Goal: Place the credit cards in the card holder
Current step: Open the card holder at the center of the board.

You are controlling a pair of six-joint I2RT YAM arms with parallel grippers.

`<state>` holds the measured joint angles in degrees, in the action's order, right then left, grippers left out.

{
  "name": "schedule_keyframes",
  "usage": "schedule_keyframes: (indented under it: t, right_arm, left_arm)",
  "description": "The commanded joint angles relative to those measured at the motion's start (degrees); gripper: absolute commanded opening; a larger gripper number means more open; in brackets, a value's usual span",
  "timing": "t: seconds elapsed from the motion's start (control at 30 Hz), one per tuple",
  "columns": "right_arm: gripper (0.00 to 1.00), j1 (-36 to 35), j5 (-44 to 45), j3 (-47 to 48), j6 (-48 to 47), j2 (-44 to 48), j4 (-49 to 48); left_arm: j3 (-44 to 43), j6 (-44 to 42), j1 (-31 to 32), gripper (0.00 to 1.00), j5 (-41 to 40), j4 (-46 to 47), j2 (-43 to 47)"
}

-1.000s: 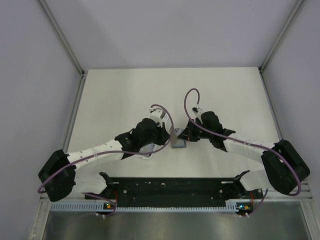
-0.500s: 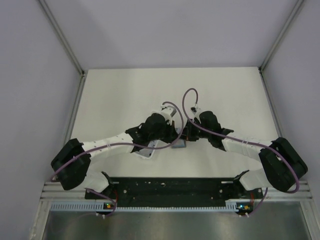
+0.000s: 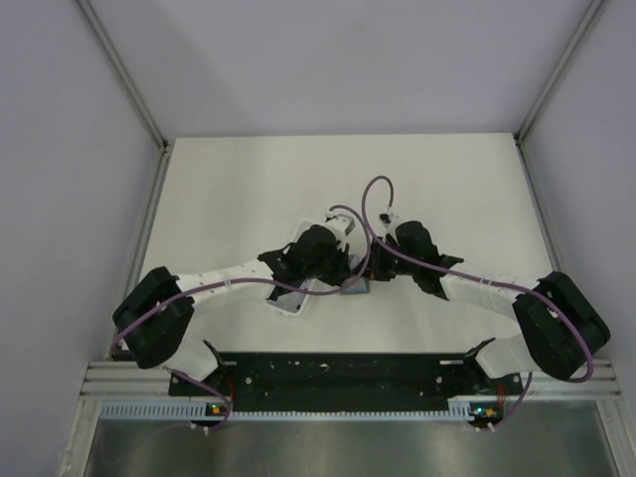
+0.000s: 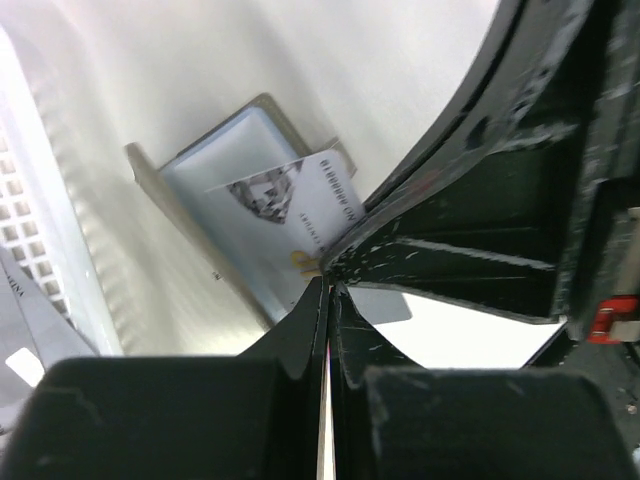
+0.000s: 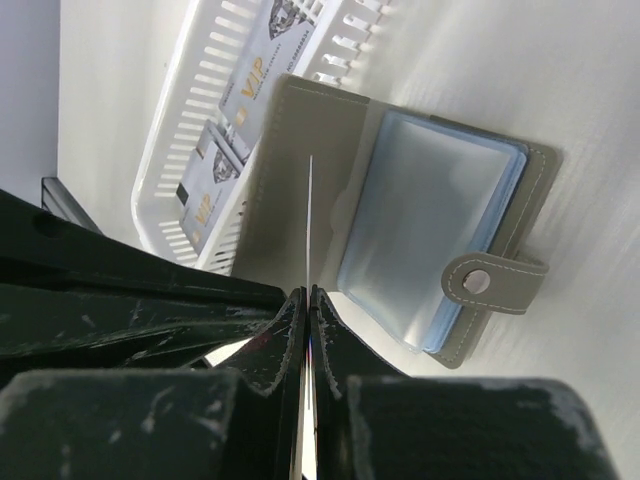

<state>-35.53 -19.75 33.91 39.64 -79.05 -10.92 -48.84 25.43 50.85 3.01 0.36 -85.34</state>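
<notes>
The card holder (image 3: 355, 288) lies open on the table between the two arms; its bluish sleeves (image 5: 420, 230) and snap strap (image 5: 480, 280) face up. My right gripper (image 5: 306, 292) is shut on one of the credit cards (image 5: 309, 220), seen edge-on as a thin white line above the holder's grey left flap. From the left wrist that card (image 4: 295, 205) shows its printed face over the card holder (image 4: 215, 185). My left gripper (image 4: 328, 288) is shut, its tips against the card's near edge, beside the right gripper's fingers (image 4: 440, 240). In the top view, both grippers meet above the holder.
A long white slotted tray (image 3: 283, 301) lies just left of the holder, partly under the left arm. It holds more cards (image 5: 245, 95) with VIP printing. The tray's wall (image 4: 30, 230) stands close to the holder's left edge. Walls enclose the table on three sides.
The left arm has moved slightly right and down, its gripper still close to the right gripper over the holder. The right arm has barely moved and keeps hold of the card.
</notes>
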Motion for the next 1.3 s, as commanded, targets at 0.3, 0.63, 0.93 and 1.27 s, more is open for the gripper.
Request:
schedule_keyframes:
  t: [0.3, 0.63, 0.93, 1.27]
  right_arm:
    - [0.00, -0.77, 8.75, 4.50, -0.70, -1.55, 5.81]
    - [0.00, -0.77, 15.96, 5.02, -1.23, -0.24, 13.90]
    - [0.00, -0.77, 17.73, 3.97, -1.93, 1.79, 16.10]
    - [0.00, -0.77, 18.17, 3.35, -2.72, 3.28, 17.42]
  left_arm:
    - [2.61, -1.79, 0.30, 0.00, -6.52, -4.40, 0.70]
    - [3.84, -0.47, 0.30, 0.00, -8.01, -2.65, -2.46]
    - [1.82, 1.37, 0.30, 0.00, -7.75, 1.22, -9.66]
    - [-0.99, 1.90, 0.30, 0.00, -8.11, 1.75, -14.15]
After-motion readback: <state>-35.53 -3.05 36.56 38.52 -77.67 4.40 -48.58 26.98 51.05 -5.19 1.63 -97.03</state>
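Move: The card holder's half-raised cover is about 5 cm ahead of the shut left fingers, 1 cm to their left, its middle 5 cm below. The clear pocket leaf lies some 5 cm ahead, 2 cm right and 8 cm down; the white basket is about 6 cm ahead and 12 cm left, also 8 cm down. From the right hand, which holds a card, the leaf is roughly 4 cm ahead, 3 cm left and 6 cm below. With fingers kept shut, the left hand sweeps left and down about 4 cm each way against the inside of the half-raised cover, rolling a little over 10 degrees, then sinks another 3 cm and eases back right and slightly forward, its tips ending on the near end of the fold. Meanwhile the right hand, still pinching its card, goes about 5 cm right and 3 cm down, away from the cover and towards the holder's strap side, tilting some 20 degrees. ##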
